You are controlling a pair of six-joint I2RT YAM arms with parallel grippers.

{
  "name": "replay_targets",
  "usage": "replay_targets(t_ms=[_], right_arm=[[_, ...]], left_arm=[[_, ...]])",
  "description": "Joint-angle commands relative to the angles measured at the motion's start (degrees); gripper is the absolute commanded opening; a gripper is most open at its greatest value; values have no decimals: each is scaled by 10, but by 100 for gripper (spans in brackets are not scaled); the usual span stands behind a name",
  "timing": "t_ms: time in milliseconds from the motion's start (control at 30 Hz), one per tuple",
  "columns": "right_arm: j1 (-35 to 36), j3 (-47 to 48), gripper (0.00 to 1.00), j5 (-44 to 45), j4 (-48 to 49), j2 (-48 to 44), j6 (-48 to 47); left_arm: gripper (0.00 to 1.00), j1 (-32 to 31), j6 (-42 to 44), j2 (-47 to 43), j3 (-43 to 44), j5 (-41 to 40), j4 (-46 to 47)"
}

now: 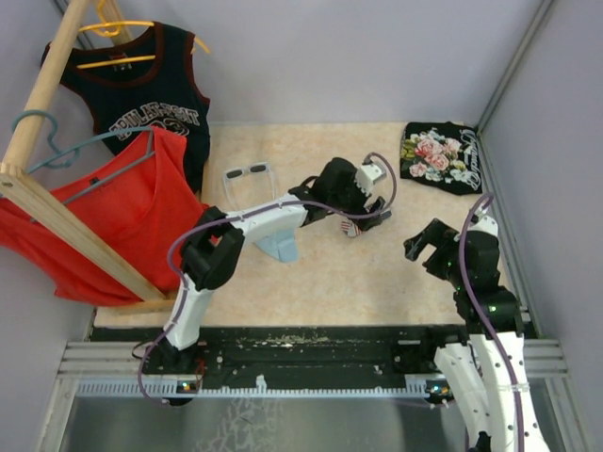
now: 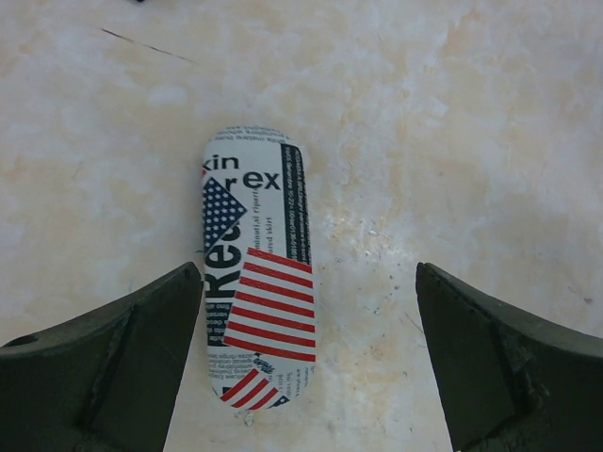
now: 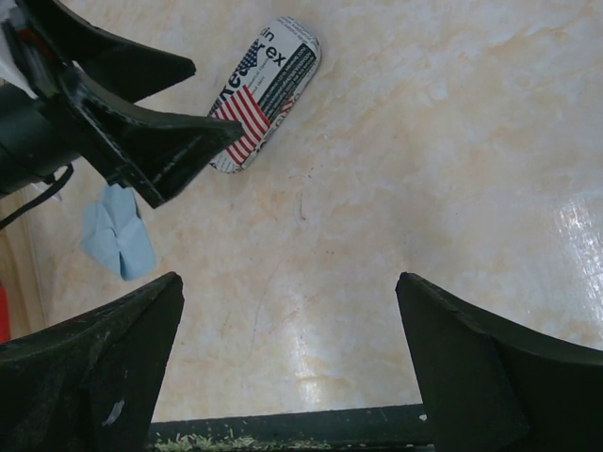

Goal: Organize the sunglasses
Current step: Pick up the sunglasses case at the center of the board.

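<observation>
The sunglasses (image 1: 248, 172), white-framed with dark lenses, lie on the table at the back left, beside the red shirt. My left gripper (image 1: 375, 209) (image 2: 307, 270) stands open over the flag-print case (image 2: 256, 315) (image 3: 268, 89), which lies lengthwise between the jaws, close to the left finger (image 2: 113, 358). Only a striped bit of the case (image 1: 354, 229) shows from above, under that gripper. My right gripper (image 1: 416, 247) (image 3: 287, 280) is open over bare table to the right of the case, with nothing between its fingers.
A small light-blue cloth (image 1: 281, 247) (image 3: 118, 231) lies under the left forearm. A folded black floral garment (image 1: 440, 155) sits at the back right. A wooden rack (image 1: 57, 217) with a red shirt (image 1: 122, 217) and a black jersey (image 1: 141, 94) fills the left side.
</observation>
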Motion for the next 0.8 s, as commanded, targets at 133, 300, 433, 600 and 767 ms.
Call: replay_targets(t_ms=[133,300,433,600,767], right_arm=[[-3,-4,95,-18,33,-7,2],[-3,-8,95,-27,35,-7,0],[-3,-10,94,-35,37,-8,-1],[-3,-12,93,-43,39,-9,-4],[-3,-13,93,-43,39,-10,-3]], left_arm=[[100,-13,91,31,31,-8,-37],[100,-14,118,62,66,-23,-69],[100,-13,135,82,85,-40,-85],[100,-13,146,100,105,-40,-101],[99,-13,147,109,109,-36,-103]])
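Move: The sunglasses case lies almost below the left hand, roughly 10 cm down, about 2 cm farther out and 1 cm to its right. Of the case, the light-blue cloth is some 24 cm to the left and 6 cm nearer the base, while the folded floral shirt is about 20 cm to the right and 16 cm farther out. From the idle right hand the case is roughly 15 cm ahead, 16 cm left and 17 cm below. The sunglasses case is approached from above by the left hand, which sinks about 7 cm towards it, easing back a little over 1 cm at first and then forward some 2 cm. The wrist turns about 15 degrees, tipping the right-pointing fingers more steeply down, and the gripper stays wide open, bringing the case between the fingers' lines without closing. ##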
